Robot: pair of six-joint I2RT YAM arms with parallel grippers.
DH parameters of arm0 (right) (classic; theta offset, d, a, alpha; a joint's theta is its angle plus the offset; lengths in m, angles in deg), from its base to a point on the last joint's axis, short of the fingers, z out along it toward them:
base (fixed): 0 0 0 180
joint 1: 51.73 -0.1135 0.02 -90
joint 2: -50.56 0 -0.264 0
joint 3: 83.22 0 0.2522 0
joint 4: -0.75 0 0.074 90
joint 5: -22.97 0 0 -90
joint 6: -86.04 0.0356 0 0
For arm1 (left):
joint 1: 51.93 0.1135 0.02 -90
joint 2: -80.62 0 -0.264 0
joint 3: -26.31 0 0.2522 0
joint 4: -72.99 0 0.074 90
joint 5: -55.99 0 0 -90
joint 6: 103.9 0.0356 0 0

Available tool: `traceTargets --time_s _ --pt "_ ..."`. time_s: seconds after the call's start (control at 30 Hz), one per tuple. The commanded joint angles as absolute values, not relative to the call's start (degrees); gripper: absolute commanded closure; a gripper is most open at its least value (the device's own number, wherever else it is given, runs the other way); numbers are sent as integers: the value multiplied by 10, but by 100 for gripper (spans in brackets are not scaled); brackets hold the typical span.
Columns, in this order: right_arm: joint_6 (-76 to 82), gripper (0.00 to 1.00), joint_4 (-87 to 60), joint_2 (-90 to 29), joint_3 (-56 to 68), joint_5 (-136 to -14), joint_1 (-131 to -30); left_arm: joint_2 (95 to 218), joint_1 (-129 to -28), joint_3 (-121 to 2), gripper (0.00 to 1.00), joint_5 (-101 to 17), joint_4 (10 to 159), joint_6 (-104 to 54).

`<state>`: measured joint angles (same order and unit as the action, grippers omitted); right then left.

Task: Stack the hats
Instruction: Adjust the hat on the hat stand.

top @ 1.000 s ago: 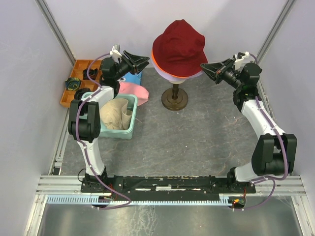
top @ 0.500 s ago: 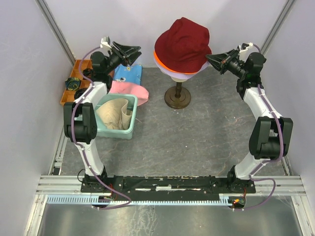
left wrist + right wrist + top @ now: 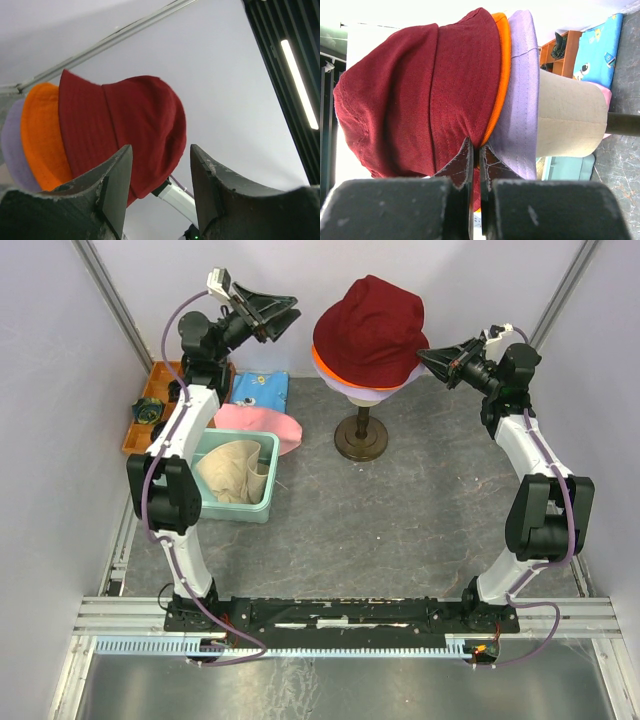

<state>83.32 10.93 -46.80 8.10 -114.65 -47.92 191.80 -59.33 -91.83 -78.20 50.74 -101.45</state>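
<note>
A dark red hat (image 3: 368,325) sits on top of an orange hat (image 3: 318,362) and a lavender hat (image 3: 350,392), all stacked on the cream mannequin head (image 3: 570,120). My right gripper (image 3: 424,358) is at the stack's right side, shut on the dark red hat's (image 3: 420,100) brim next to the orange rim (image 3: 502,75). High up, left of the stack, my left gripper (image 3: 290,312) hangs open with nothing between its fingers (image 3: 117,185). A pink hat (image 3: 265,422) lies on the table. A cream-beige hat (image 3: 230,470) fills the teal basket (image 3: 245,515).
The mannequin's dark stand (image 3: 358,440) rests mid-table at the back. A blue patterned cloth (image 3: 260,388) lies behind the pink hat. An orange tray (image 3: 145,415) with small items sits at the far left. Walls close in on both sides.
My left arm has risen and swung back, its jaws a little wider. My right gripper moved sideways with the dark red hat's brim; the hat shifted slightly right, then held still.
</note>
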Motion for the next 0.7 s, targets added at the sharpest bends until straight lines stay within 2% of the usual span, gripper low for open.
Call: traceTargets --time_s 0.0,0.67 --pt "838 100 134 -463 107 -1153 -481 1911 -597 -925 43 -801 579 -980" --pt "864 100 157 -457 111 -1155 -480 1947 -626 -923 41 -805 634 -939"
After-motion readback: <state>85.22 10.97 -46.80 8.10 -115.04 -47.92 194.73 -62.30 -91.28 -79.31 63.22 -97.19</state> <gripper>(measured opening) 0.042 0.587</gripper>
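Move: The red hat's middle sits about 14 cm to the right of my left hand, some 3 cm farther out and 5 cm lower. The orange hat's brim shows under it, its middle about 9 cm below my hand, and the purple hat lies under that, about 11 cm below my hand, both as far out and as far right as the red one. From my right hand, pinching the brim, the red hat's middle is about 10 cm left, 4 cm out and 6 cm up. From up beside the crown I bring my left hand down about 7 cm and, more slowly, some 3 cm to the right, closing in on the left side of the red hat's brim. Its wrist tips down some 10 degrees as it sinks, fingers staying half open. My right hand stays put and keeps pinching the brim on the other side. ##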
